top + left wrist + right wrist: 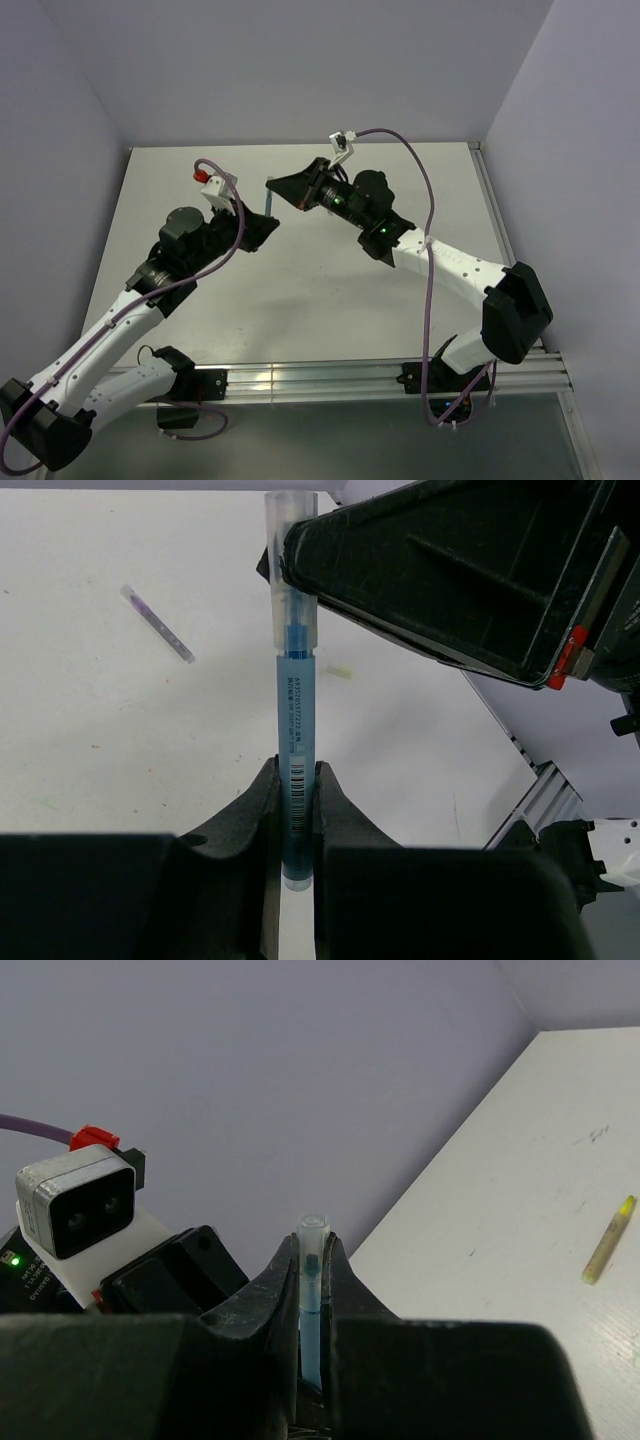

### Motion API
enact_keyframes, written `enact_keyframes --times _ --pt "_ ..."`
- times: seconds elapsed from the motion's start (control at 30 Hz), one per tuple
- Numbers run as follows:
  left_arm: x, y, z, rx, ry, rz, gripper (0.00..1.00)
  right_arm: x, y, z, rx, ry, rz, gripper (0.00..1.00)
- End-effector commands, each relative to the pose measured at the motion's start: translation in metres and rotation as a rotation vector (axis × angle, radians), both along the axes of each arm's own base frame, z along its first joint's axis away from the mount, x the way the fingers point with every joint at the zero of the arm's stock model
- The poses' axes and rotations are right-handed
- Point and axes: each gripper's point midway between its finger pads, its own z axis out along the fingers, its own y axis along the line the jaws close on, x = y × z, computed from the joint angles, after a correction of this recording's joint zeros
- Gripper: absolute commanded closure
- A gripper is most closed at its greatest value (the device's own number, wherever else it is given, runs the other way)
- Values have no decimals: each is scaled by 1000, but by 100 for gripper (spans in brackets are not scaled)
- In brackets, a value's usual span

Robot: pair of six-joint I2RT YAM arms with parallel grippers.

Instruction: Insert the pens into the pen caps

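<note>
My left gripper (297,772) is shut on the lower barrel of the blue pen (296,730), which it holds above the table. The pen's upper end sits inside a clear pen cap (290,550). My right gripper (313,1248) is shut on that pen cap (313,1235), and the pen's dark tip shows through its wall. From above, the blue pen (270,205) bridges the left gripper (264,228) and the right gripper (284,189). A grey-purple pen (158,623) lies on the table to the left. A yellow pen (608,1241) lies on the table at the right.
A small pale yellowish piece (340,670) lies on the table just right of the blue pen; I cannot tell what it is. The white table (330,300) ends at lilac walls on three sides and at a metal rail (400,378) in front.
</note>
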Motion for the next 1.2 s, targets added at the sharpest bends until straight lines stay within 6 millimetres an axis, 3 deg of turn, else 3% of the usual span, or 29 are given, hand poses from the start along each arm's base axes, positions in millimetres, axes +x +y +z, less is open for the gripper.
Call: enact_keyframes --times 0.0,0.5,1.17 --pt "-3 3 38 -92 -107 -9 100 -9 1 22 14 -62 4 100" --pt "-35 -1 61 -177 -202 -134 100 -35 1 10 -21 -121 -15 100" --pt "-54 10 78 -204 -318 -148 100 -74 4 -8 -12 -163 122 100"
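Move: The pen cap that the left hand's pen goes into is already over the pen's top end, about 7 cm above the left hand and 2 cm ahead. From the left hand the yellow pen lies on the table some 25 cm ahead, 13 cm left; the purple pen roughly 30 cm ahead, 12 cm right; both about 30 cm lower. From the right hand, holding the cap, the blue pen's middle is about 5 cm below and 1 cm back. The blue pen and its cap, still joined, are drawn back towards the robot by about 5 cm and lifted slightly, the left hand keeping its pinch low on the pen and the right hand its pinch on the cap. Both hands travel together while their fingers tip upward by just under 10 degrees; the left also swings roughly 10 degrees clockwise. ##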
